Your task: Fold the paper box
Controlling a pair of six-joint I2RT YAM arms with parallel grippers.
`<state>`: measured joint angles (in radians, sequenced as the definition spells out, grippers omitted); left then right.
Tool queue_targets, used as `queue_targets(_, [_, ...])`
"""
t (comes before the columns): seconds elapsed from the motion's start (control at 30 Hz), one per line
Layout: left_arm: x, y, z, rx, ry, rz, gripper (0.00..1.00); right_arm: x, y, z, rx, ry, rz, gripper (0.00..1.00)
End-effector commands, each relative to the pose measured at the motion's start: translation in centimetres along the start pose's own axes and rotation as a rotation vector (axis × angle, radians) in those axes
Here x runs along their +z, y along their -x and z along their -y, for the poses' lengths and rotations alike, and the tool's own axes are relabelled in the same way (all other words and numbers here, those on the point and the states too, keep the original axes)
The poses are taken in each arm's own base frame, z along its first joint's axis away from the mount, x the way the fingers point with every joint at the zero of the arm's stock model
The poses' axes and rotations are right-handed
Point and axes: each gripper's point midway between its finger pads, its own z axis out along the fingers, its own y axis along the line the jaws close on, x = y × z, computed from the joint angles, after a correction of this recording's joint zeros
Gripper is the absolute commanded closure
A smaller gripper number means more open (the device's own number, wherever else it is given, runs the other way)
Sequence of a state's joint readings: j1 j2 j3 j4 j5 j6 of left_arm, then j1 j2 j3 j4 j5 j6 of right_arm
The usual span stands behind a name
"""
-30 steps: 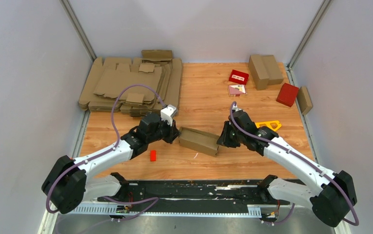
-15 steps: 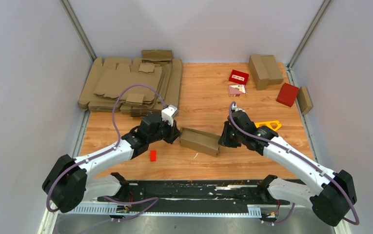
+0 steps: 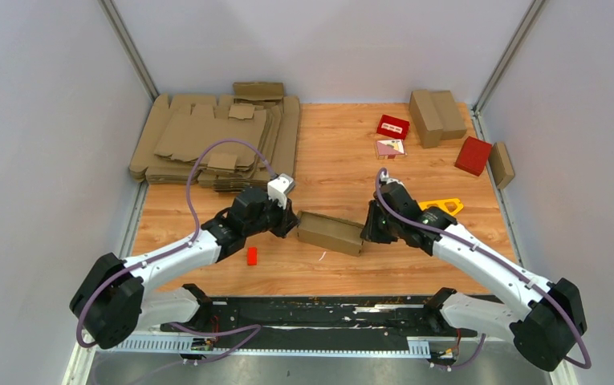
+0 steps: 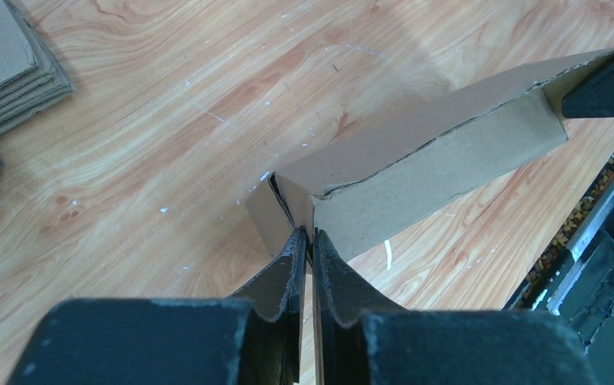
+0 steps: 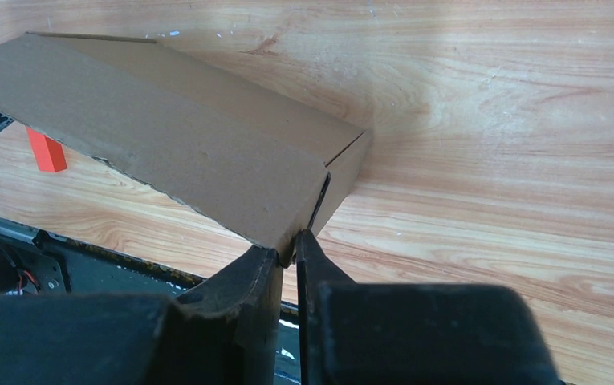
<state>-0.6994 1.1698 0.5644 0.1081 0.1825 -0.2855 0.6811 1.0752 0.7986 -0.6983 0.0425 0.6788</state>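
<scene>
The paper box [image 3: 330, 233] is a folded brown cuboid held between the two arms above the wooden table, near the front middle. My left gripper [image 3: 293, 222] is shut on the cardboard edge at its left end. In the left wrist view the fingertips [image 4: 308, 234] pinch the near corner of the box [image 4: 432, 160]. My right gripper [image 3: 365, 233] is shut on the right end. In the right wrist view its tips [image 5: 287, 253] clamp a lower corner of the box [image 5: 167, 136], where a seam gapes slightly.
Several flat cardboard blanks [image 3: 215, 140] are stacked at the back left. Folded brown boxes [image 3: 436, 116] and red boxes [image 3: 392, 127] [image 3: 473, 155] sit back right. A yellow triangular frame [image 3: 441, 206] lies behind the right gripper. A small red block [image 3: 251, 256] rests below the left gripper.
The box has barely moved between the grippers. Both grippers keep their hold on its ends.
</scene>
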Motion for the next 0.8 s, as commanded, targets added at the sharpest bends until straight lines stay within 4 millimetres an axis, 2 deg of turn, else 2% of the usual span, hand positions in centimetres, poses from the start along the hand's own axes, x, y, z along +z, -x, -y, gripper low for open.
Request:
queue_targets(0.0, [0.2, 0.9, 0.1, 0.021, -0.001, 0.009, 0.89, 0.6, -0.9, 0.7, -0.01, -0.039, -0.014, 0.87])
queue_targets(0.07, [0.2, 0.9, 0.1, 0.022, 0.0, 0.008, 0.88, 0.7, -1.0, 1.0, -0.005, -0.049, -0.012, 0.83])
queue_targets(0.17, [0.2, 0.8, 0.0, 0.023, 0.005, 0.006, 0.89, 0.6, -1.0, 1.1, -0.023, -0.048, -0.007, 0.7])
queue_targets(0.3, [0.3, 0.8, -0.1, 0.024, 0.007, 0.003, 0.88, -0.8, 0.2, 1.3, -0.064, -0.07, 0.035, 0.53])
queue_targets(0.33, [0.3, 0.8, -0.1, 0.024, 0.008, 0.003, 0.89, -1.2, 0.6, 1.2, -0.085, -0.062, 0.047, 0.47])
queue_targets(0.37, [0.3, 0.8, -0.1, 0.024, 0.007, 0.003, 0.89, -1.6, 0.9, 1.1, -0.105, -0.052, 0.057, 0.34])
queue_targets(0.4, [0.3, 0.8, -0.1, 0.024, 0.007, 0.004, 0.89, -2.0, 1.2, 0.8, -0.124, -0.034, 0.07, 0.25])
queue_targets(0.47, [0.3, 0.7, -0.2, 0.024, 0.01, 0.001, 0.89, -2.8, 1.5, -0.3, -0.17, 0.038, 0.094, 0.18])
queue_targets(0.6, [0.3, 0.8, -0.1, 0.024, 0.007, 0.002, 0.89, -4.3, 2.2, -2.9, -0.244, 0.195, 0.147, 0.15])
queue_targets(0.77, [0.3, 0.8, -0.1, 0.024, 0.006, 0.003, 0.88, -5.2, 4.8, -4.5, -0.296, 0.231, 0.241, 0.17])
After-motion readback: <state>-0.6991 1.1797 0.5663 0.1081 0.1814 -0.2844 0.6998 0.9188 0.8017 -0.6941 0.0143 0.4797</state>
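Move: The right fingers are shut on the paper box's right end; its middle is about 8 cm to their left, 1 cm ahead and some 3 cm lower. The left fingers pinch the opposite end, with that same middle roughly 8 cm to their right, 1 cm back and 3 cm down. From the right hand, the yellow triangle lies about 18 cm right and 8 cm ahead, and the white strip some 10 cm left and 5 cm back, both on the table. Open the right gripper wide to let go of the box's right end, first easing about 1 cm down and back, then 1.5 cm to the right. With the fingers opening, lift clear by some 5 cm from that low point, drifting back left and turning the wrist about 15 degrees, fingers tipping up and swinging counter-clockwise. Keep the left gripper still, pinching the left end. ##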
